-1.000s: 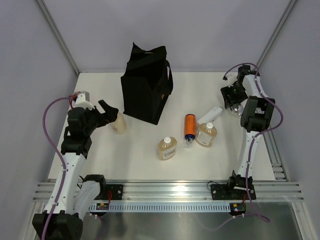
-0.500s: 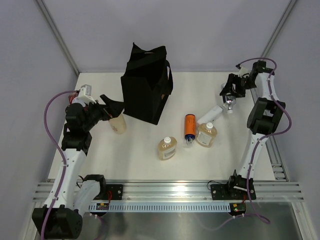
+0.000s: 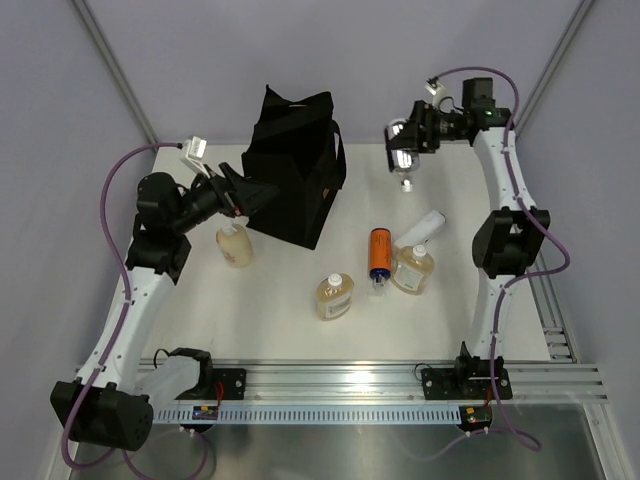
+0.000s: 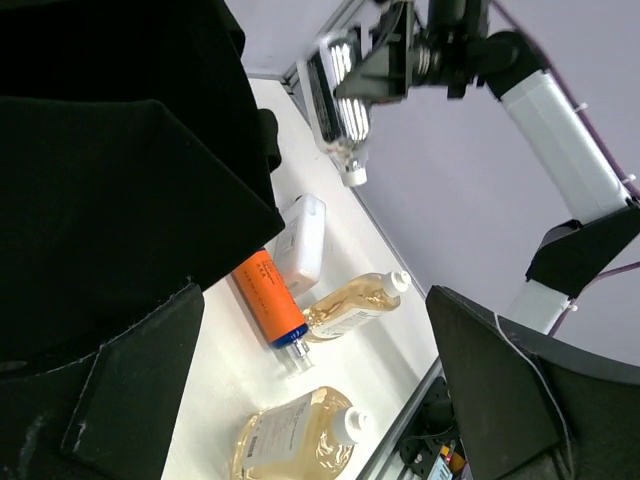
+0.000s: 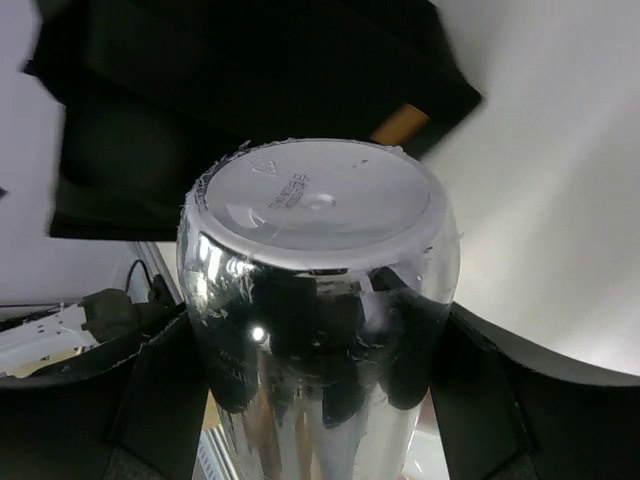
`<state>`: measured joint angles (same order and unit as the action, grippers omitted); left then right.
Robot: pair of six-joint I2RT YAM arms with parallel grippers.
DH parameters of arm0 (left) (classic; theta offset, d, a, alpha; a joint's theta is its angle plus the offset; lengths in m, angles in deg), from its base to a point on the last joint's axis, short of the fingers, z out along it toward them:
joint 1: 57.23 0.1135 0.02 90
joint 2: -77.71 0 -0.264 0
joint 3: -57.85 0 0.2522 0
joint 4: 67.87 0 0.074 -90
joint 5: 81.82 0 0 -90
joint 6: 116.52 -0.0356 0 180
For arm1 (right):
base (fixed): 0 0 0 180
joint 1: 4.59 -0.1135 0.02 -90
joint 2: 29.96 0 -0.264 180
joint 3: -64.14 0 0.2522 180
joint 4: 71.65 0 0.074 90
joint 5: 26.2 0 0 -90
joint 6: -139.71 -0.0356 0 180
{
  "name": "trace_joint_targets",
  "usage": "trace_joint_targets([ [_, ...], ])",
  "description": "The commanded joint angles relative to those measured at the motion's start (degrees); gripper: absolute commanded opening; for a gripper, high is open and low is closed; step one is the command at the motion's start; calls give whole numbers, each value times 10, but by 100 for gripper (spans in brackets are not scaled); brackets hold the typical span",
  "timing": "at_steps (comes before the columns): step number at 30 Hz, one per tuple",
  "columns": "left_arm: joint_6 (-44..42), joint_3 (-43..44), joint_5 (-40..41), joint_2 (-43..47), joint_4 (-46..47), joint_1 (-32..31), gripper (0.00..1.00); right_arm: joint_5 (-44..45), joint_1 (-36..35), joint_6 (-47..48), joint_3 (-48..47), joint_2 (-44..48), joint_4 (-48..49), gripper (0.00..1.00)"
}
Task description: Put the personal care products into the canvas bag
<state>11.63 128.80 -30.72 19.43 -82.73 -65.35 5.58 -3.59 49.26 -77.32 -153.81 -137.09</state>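
Observation:
The black canvas bag (image 3: pixel 293 170) stands upright at the back centre of the table. My right gripper (image 3: pixel 405 145) is shut on a shiny silver bottle (image 3: pixel 403 160), held in the air to the right of the bag; the bottle fills the right wrist view (image 5: pixel 320 290) with the bag (image 5: pixel 250 80) beyond it. My left gripper (image 3: pixel 247 195) is open and holds nothing, close against the bag's left side (image 4: pixel 120 150). Three amber bottles (image 3: pixel 235 245) (image 3: pixel 335 296) (image 3: pixel 413 268), an orange cylinder bottle (image 3: pixel 379 253) and a white tube (image 3: pixel 420 229) lie on the table.
Grey walls close the table in on the left, back and right. A metal rail (image 3: pixel 340 380) with both arm bases runs along the near edge. The left wrist view shows the orange bottle (image 4: pixel 268 297), the tube (image 4: pixel 300 243) and two amber bottles (image 4: pixel 350 305) (image 4: pixel 300 440).
My right arm has lifted the silver bottle from the table's right side and carried it left and back toward the bag. My left gripper rose from beside the amber bottle to the bag's side.

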Motion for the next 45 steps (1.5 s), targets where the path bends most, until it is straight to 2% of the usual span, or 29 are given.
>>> trace_joint_targets([
  [1, 7, 10, -7, 7, 12, -6, 99, -83, -99, -136, -119, 25, 126, 0],
  [4, -3, -1, 16, 37, -16, -6, 99, -50, -155, -274, -153, 7, 260, 0],
  [7, -12, -12, 33, 57, -42, -6, 99, 8, -205, -318, -202, -21, 345, 0],
  [11, -11, -33, 55, 90, -64, -6, 99, 121, -251, -333, -237, -50, 410, 0],
  [12, -11, -37, 58, 103, -70, -6, 99, 176, -259, -329, -237, -58, 435, 0],
  [16, -23, -47, 79, 137, -107, -6, 99, 286, -277, -293, -240, -75, 478, 0],
  [20, -46, -57, 103, 168, -150, -6, 99, 306, -278, -197, -228, -82, 471, 0],
  [21, -48, -61, 106, 172, -154, -5, 99, 291, -278, -179, -196, -69, 468, 0],
  [23, -56, -64, 112, 182, -166, -5, 99, 263, -282, -85, -156, -48, 461, 0],
  [27, -63, -77, 116, 186, -166, -5, 99, 230, -298, 58, -10, 33, 469, 0],
  [34, -76, -90, 109, 177, -154, -5, 99, 187, -309, 251, 14, 43, 403, 0],
  [37, -78, -99, 109, 179, -154, -5, 99, 150, -314, 330, -29, 22, 324, 0],
  [40, -78, -105, 110, 186, -152, -5, 99, 159, -319, 329, -104, -24, 254, 0],
  [42, -80, -109, 113, 192, -152, -5, 99, 214, -332, 321, -136, -55, 229, 0],
  [45, -84, -110, 120, 198, -159, -5, 99, 277, -351, 303, -110, -69, 242, 0],
])
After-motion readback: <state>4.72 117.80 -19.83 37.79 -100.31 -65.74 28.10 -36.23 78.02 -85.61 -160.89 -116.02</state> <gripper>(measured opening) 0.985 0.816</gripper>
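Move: Off to the right hand's left, some 26 cm away, is the canvas bag's mouth, about level fore-and-aft and roughly 3 cm lower; the hand still grips the silver bottle. On the table, some 24 cm below that hand, the orange bottle lies about 13 cm back and 7 cm left, the white bottle 6 cm back and 5 cm right. From the left hand the bag's mouth is some 18 cm ahead, 8 cm right and 10 cm lower. Sweeping fast to the left, the right hand carries the silver bottle about 25 cm, rising some 15 cm on the way, then swings forward over the bag's mouth and drops about as far again, easing back as it comes down. The hand rolls some 60 degrees about its fingers, tipping the bottle cap-down; the grip holds. The left hand, fingers open, backs away from the bag and sinks, about 6 cm each. ##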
